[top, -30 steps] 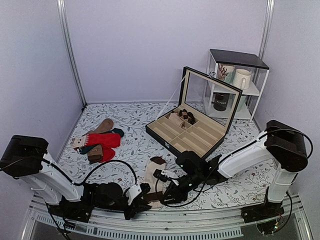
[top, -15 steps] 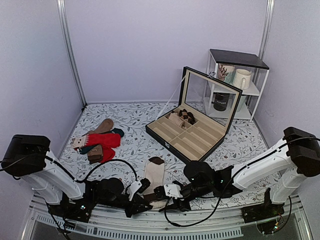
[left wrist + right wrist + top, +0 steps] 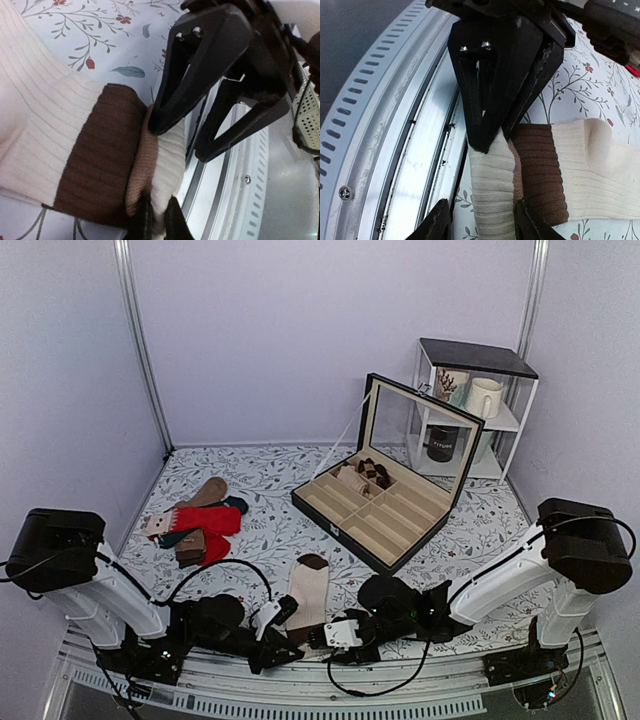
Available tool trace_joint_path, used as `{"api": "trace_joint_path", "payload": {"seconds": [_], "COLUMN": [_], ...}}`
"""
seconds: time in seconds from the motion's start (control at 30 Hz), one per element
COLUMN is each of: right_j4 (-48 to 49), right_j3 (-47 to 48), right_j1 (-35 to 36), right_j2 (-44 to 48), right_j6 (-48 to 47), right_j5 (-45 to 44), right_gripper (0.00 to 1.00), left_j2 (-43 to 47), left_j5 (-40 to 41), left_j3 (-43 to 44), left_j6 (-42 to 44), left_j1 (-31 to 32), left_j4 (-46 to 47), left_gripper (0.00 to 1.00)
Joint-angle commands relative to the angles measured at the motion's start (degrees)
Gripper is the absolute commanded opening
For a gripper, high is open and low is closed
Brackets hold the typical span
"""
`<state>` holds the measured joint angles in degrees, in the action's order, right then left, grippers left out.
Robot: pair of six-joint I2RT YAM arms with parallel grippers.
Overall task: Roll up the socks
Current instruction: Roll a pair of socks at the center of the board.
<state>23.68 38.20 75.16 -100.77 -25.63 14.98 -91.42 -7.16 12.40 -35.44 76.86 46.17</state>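
Observation:
The socks (image 3: 309,587) lie flat near the table's front edge, cream with brown bands and a dark brown end pointing away. Their near end is folded into a small cream roll (image 3: 492,185) beside a brown band (image 3: 100,150). My left gripper (image 3: 159,226) is shut on that roll's left end, with cream knit pinched between its fingers. It shows from the other side too, left gripper (image 3: 487,135). My right gripper (image 3: 485,225) is open, one finger on each side of the roll. In the top view the left gripper (image 3: 287,628) and right gripper (image 3: 322,628) meet at the roll.
The metal table rim (image 3: 395,130) runs right beside the roll. Bright red socks (image 3: 208,521) and tan and teal socks (image 3: 207,492) lie at the left. An open compartment box (image 3: 385,515) stands mid-table, and a shelf with mugs (image 3: 470,405) at the back right.
The right arm has stayed by the roll at the front edge, and its gripper has opened wider around the roll. The left gripper has kept its grip in place.

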Motion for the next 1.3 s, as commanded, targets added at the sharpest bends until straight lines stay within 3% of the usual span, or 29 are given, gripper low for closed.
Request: {"api": "trace_joint_path", "payload": {"seconds": [0.0, 0.33, 0.47, 0.57, 0.7, 0.9, 1.07, 1.27], "right_j4": [0.4, 0.11, -3.57, -9.43, -16.84, -29.19, -37.85, -43.37], "right_j3": [1.02, 1.87, 3.68, 5.9, 7.59, 12.0, 16.9, 21.61], "right_j1": [0.58, 2.16, 2.23, 2.28, 2.25, 2.17, 0.86, -3.06], "right_j2": [-2.78, -6.2, -8.1, -9.32, -8.14, -6.19, -8.23, -12.69], "right_j6": [-1.83, -1.94, -1.94, 0.81, 6.28, 13.35, 19.43, 28.36], "right_j5": [-2.56, -6.62, -6.66, -4.9, -2.19, 0.8, 6.48, 13.04], "right_gripper": [0.44, 0.39, 0.15, 0.06, 0.03, 0.03, 0.03, 0.04], "left_j2": [-2.94, -4.84, -5.12, -4.45, 0.39, 15.29, 24.68, 23.93], "left_j5": [-2.33, -3.55, -4.31, -3.77, -0.18, 8.72, 14.05, 18.21], "left_j3": [-2.82, -2.81, -2.84, -2.59, -1.24, 0.35, -3.31, -4.56], "left_j6": [-0.78, -0.44, -0.32, 0.21, 3.6, 9.16, 9.87, 13.09], "left_j1": [-0.23, -0.38, -0.41, -0.4, -0.4, 0.09, 3.46, 7.64], "left_j4": [-7.8, -5.92, -4.93, -5.39, -10.78, -23.39, -21.57, -16.2], "left_gripper": [0.0, 0.0, 0.0, 0.0, 0.23, 0.42, 0.47, 0.47]}}
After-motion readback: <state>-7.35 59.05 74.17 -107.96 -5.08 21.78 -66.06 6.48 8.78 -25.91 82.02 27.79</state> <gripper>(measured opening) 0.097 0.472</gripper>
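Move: My shut left fingers still hold the left end of the rolled-up sock cuff, whose middle lies about 3 cm to their right and level with them. From my open right hand the roll's middle is roughly 3 cm left, 1 cm ahead and 1 cm lower. The sock's dark toe lies about 18 cm ahead of the right hand and 2 cm left; the storage box's middle is some 34 cm ahead and 10 cm right. With my left fingers keeping their pinch, I slide my open right hand about 2 cm left and slightly down over the roll and close its fingers on it. Then my left hand opens, comes free and goes up some 5 cm and 3 cm left, while my right keeps its grip, draws back about 2 cm and rolls and tilts some 30 degrees, its upper side going forward over the sock and its fingertips steeper down. ##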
